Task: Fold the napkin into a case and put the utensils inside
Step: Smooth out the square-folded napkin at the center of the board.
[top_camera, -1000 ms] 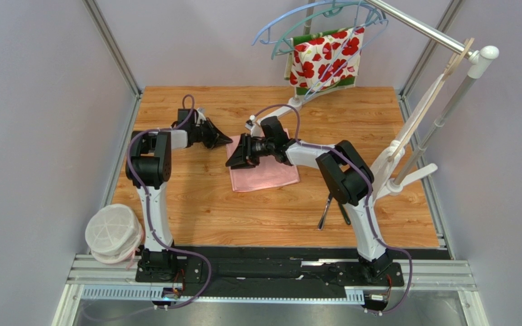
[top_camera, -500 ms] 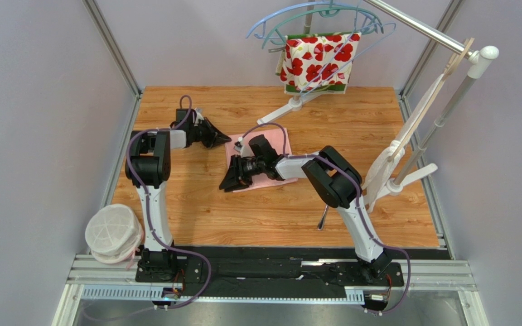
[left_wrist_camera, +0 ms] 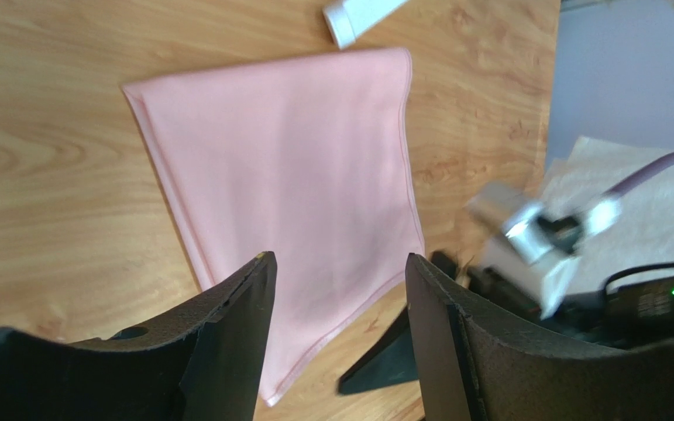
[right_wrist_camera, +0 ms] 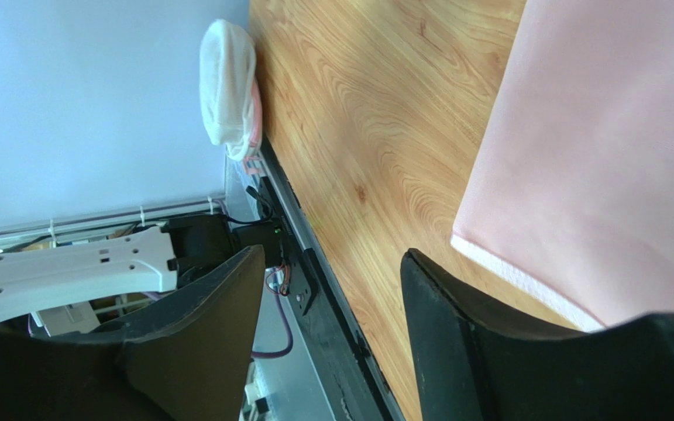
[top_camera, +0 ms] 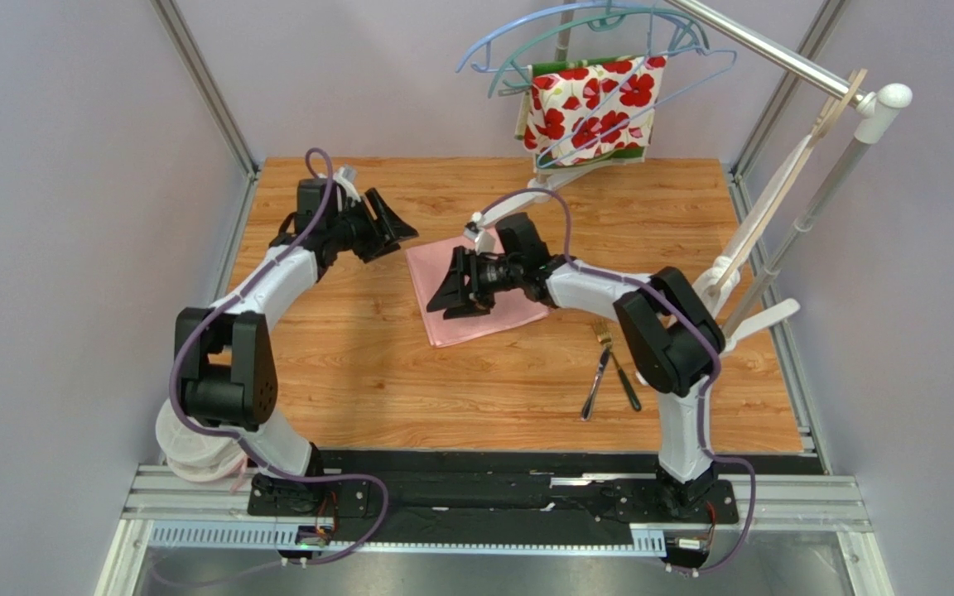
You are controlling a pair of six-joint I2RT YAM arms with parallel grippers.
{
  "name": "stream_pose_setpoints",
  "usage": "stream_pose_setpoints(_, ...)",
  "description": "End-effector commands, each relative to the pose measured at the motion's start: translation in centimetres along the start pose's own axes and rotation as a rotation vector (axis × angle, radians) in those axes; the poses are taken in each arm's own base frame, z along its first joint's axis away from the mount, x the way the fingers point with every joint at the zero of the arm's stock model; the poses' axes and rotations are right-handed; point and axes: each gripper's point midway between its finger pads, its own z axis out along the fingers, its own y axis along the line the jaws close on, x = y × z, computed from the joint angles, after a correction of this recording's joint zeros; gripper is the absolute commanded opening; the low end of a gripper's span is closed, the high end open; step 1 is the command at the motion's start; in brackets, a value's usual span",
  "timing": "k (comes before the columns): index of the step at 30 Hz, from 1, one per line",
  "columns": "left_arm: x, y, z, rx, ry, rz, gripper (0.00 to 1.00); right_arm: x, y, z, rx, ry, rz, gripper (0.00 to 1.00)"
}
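Observation:
The light-pink napkin (top_camera: 501,317) lies flat as a folded rectangle on the wooden table, also filling the middle of the left wrist view (left_wrist_camera: 297,158) and the right side of the right wrist view (right_wrist_camera: 604,158). My left gripper (top_camera: 397,225) hangs open just off its far-left corner, nothing between the fingers (left_wrist_camera: 339,259). Over the napkin's left half my right gripper (top_camera: 442,298) stands open and empty (right_wrist_camera: 332,254). The two utensils (top_camera: 609,370) lie crossed on the table, right of the napkin and apart from it.
A red-and-white floral cloth (top_camera: 594,109) hangs on hangers from a rack at the back right; the rack's white stand (top_camera: 743,267) and foot (left_wrist_camera: 358,13) reach onto the table. A white bundle (top_camera: 202,428) sits at the near-left edge.
The left gripper opened and its arm stretched farther back. The right gripper swung from the napkin's near-left corner back over the napkin and opened wider. The floral cloth swayed.

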Motion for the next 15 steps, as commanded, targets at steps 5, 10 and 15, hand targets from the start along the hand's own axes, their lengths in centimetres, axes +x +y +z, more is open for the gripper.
stream_pose_setpoints(5,11.9,3.6,0.8,-0.184,0.227,0.002,0.73,-2.8,-1.8,-8.1,0.085,-0.148,-0.026,0.64)
stream_pose_setpoints(10,14.7,4.0,1.8,-0.215,0.286,0.042,0.69,-3.2,-4.3,-10.9,0.134,-0.196,0.01,0.64)
stream_pose_setpoints(15,16.3,5.8,1.7,-0.303,0.32,0.026,0.69,-2.4,-5.5,-11.4,0.152,-0.197,0.031,0.64)
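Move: My open left hand hangs about 14 cm above the board; the napkin's near-left corner lies roughly 16 cm back and 4 cm to its right, the napkin's middle 2 cm back and 12 cm right, both 14 cm below. My open right hand is over the napkin's near-left part: the near-right corner lies some 20 cm right, 4 cm ahead and 8 cm below. From this hand, the knife is about 13 cm back and 31 cm right, the fork 9 cm back and 35 cm right. I bring my left hand down and back, about 12 cm lower and 11 cm nearer, drifting some 5 cm right, to just above the napkin's near-left corner, tipping the fingers about 20 degrees further down. Meanwhile my right hand sweeps some 12 cm right over the napkin and a little forward towards its near-right corner, rising slightly, then sinking, and turning about 15 degrees clockwise. Both grippers stay open. ##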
